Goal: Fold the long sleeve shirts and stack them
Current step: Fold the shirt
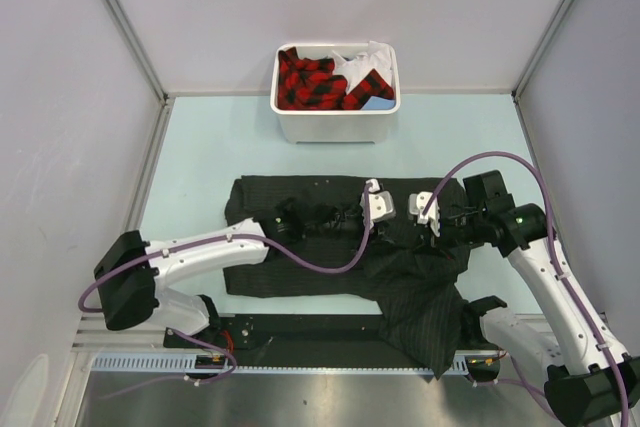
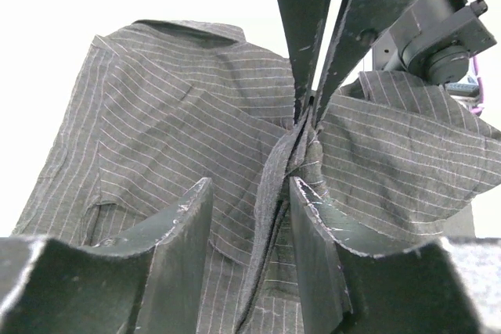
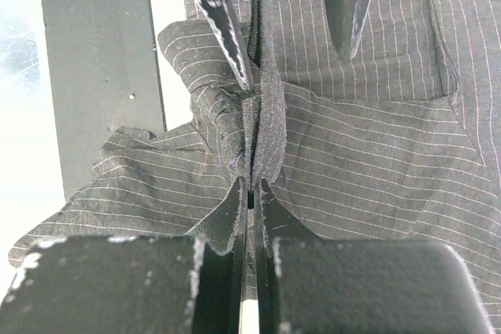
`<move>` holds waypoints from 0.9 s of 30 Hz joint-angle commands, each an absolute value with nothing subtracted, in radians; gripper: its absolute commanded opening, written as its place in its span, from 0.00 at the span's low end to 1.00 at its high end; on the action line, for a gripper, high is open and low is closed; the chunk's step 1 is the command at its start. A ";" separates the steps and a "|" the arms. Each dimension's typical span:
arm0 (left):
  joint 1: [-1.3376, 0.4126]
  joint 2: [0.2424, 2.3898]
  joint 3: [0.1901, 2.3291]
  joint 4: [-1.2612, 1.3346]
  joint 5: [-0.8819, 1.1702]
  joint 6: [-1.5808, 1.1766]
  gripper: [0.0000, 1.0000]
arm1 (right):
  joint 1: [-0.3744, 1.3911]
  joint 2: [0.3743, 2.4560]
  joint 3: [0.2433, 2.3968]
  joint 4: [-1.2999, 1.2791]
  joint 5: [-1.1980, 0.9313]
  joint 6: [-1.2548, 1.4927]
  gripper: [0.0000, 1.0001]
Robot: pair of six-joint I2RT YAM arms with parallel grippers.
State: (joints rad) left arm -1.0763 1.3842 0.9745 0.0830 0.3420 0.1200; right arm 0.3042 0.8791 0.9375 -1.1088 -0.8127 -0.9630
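Note:
The long sleeve shirt (image 1: 300, 282), black with fine pale pinstripes, lies spread across the middle of the table. Part of it hangs over the near edge (image 1: 430, 342). Both grippers meet over its right half. My right gripper (image 1: 428, 215) (image 3: 250, 187) is shut on a pinched ridge of the shirt (image 3: 368, 162). My left gripper (image 1: 378, 205) (image 2: 250, 185) faces it from the left. Its jaws stand apart, and the same raised fold of shirt (image 2: 172, 99) runs between them without being clamped. The right gripper's fingers (image 2: 313, 29) show at the top of the left wrist view.
A white bin (image 1: 335, 127) stands at the back centre, holding red-and-black plaid clothing (image 1: 310, 82) and some white and blue cloth. Grey walls close in the table on the left, right and back. The left arm's purple cable (image 1: 320, 265) lies across the shirt.

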 commanded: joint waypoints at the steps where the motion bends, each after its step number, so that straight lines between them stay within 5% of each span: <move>1: -1.071 1.414 1.006 0.078 0.390 0.112 0.49 | 0.311 0.873 0.946 -1.089 -0.816 -0.970 0.00; 13: -1.089 1.473 1.028 0.112 0.387 0.173 0.50 | 0.313 0.885 0.950 -1.071 -0.821 -0.957 0.00; 16: -1.108 1.511 1.057 0.098 0.358 0.202 0.43 | 0.314 0.887 0.951 -1.068 -0.819 -0.957 0.00; 18: -1.108 1.514 1.068 0.092 0.339 0.199 0.25 | 0.313 0.881 0.948 -1.072 -0.818 -0.963 0.00; 20: -1.106 1.485 1.063 0.091 0.353 0.196 0.00 | 0.314 0.868 0.945 -1.080 -0.805 -0.954 0.15; 22: -1.111 1.421 1.048 0.083 0.386 0.207 0.00 | 0.313 0.861 0.945 -1.065 -0.776 -0.907 0.40; 27: -1.146 1.293 1.069 0.008 0.500 0.261 0.00 | 0.155 0.821 0.942 -1.065 -0.793 -0.821 0.66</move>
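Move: The right fingers already pinch the shirt's raised fold, right at their tips. For the open left hand, the stretch of fold to grip lies about 3 cm to its right and 3 cm below, level ahead. From the left hand, the flat shirt body is centred some 17 cm left and 5 cm farther out; the loose sleeve lies about 8 cm right and 13 cm back, both roughly 18 cm lower. The left hand sinks about 4 cm, pinches the fold and starts rising while the right opens off it. ##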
